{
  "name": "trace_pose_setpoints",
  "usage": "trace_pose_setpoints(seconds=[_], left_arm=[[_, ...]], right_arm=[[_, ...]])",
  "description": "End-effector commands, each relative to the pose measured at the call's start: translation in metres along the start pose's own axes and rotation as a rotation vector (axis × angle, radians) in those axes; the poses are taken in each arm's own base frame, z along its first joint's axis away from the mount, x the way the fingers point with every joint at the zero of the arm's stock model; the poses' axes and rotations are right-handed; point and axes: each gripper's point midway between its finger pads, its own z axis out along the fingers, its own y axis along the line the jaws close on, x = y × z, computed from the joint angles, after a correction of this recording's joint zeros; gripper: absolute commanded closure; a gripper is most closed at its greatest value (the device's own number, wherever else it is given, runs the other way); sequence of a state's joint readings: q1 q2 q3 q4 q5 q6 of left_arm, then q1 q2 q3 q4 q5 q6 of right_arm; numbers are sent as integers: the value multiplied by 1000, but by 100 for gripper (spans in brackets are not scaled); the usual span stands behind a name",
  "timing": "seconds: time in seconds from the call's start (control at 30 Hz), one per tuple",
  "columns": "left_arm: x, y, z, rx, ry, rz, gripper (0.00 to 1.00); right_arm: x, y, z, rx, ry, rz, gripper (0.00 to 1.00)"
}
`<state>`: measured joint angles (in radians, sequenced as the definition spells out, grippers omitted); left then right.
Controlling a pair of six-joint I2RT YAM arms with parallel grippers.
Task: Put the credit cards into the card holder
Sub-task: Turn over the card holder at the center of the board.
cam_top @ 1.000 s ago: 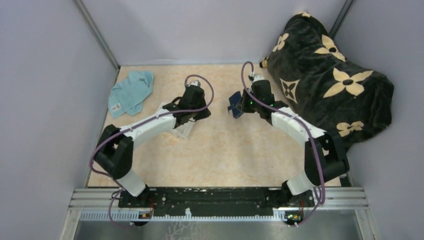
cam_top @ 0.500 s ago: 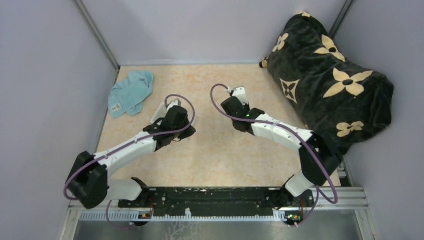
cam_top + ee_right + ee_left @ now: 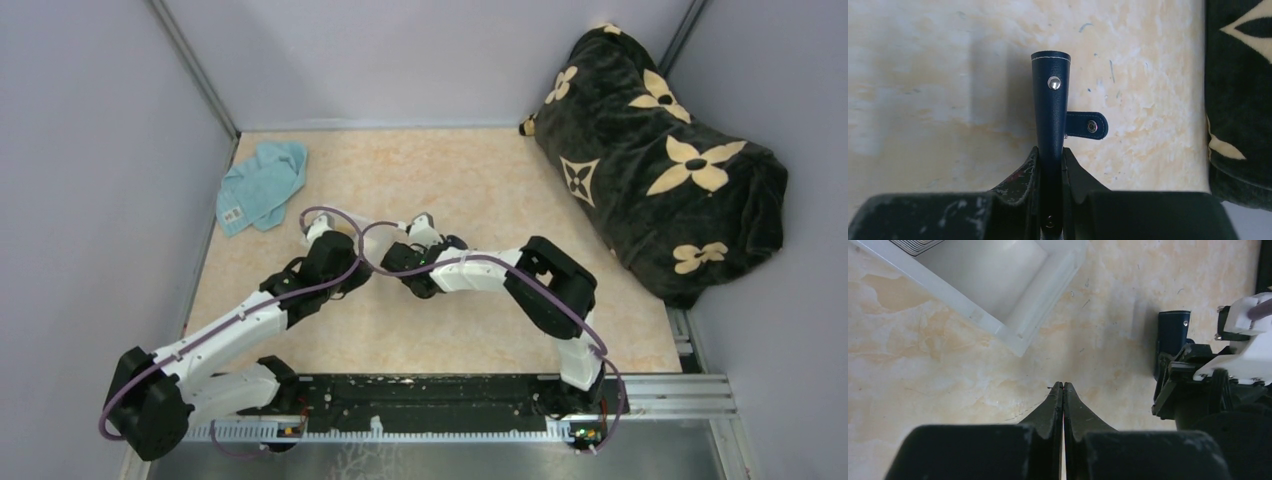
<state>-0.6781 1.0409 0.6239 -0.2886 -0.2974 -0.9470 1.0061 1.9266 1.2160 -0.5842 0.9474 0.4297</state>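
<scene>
The card holder (image 3: 1050, 100) is a folded navy-blue wallet with a snap tab, standing on edge above the tabletop. My right gripper (image 3: 1050, 150) is shut on its lower end. The left wrist view shows the card holder (image 3: 1172, 332) poking out past the right gripper's black fingers (image 3: 1168, 377), off to the right. My left gripper (image 3: 1063, 385) is shut, tips together over bare table, with nothing showing beyond them. From above, the two grippers meet near the middle of the table, left gripper (image 3: 345, 272) beside right gripper (image 3: 400, 265). No credit cards are in view.
A clear plastic tray (image 3: 1013, 325) lies just beyond the left gripper. A teal cloth (image 3: 262, 185) sits at the back left. A black blanket with beige flowers (image 3: 660, 160) fills the back right, and its edge (image 3: 1235, 75) appears beside the card holder.
The right arm has swung in and toward the near middle, and the left arm has drawn back toward the near left. The right gripper has carried the card holder a short way toward the front. The left gripper has come off the tray.
</scene>
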Motion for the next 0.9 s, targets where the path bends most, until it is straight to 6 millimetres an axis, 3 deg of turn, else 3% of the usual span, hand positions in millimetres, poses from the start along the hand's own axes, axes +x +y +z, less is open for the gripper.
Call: trace_pose_setpoints(seconds=[0.0,0.23,0.67,0.87], left_arm=[[-6,4,-3,-27,-21,-1,97],[-6,6,-2,-42,-19,9,97],[-20,7,-9,-74,-66,22,97],[-16,6,-7,-71,-43,16,97]], right_arm=[[-10,33,-16,-43,-24,42,89],[-8,58,-37,-95,-30,25,38],[-35,48,-85,-292,-115,148,37],[-38,42,-107,-414,-148,204,37]])
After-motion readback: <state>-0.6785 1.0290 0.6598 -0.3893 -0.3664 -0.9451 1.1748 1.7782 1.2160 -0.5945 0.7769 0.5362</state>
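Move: My right fingers pinch the card holder by its upturned spine; the holder stands on edge, its middle about 3 cm ahead of them and 3 cm below. The spot on the board where I lay it is some 3 cm to the left, 2 cm ahead and 5 cm down. The white tray stands roughly 20 cm left and 5 cm ahead. From my left hand the card holder is about 18 cm to the right, 5 cm ahead and 7 cm lower. With my right hand I carry the spine of the card holder about 4 cm left, easing slightly back and down towards the board, and open my fingers wide on the way to let go of it. After a brief stay there, I draw clear of the holder, about 4 cm back, 3 cm farther left and 4 cm up, rolling my hand some 15 degrees so its left side rises, fingers still wide. ##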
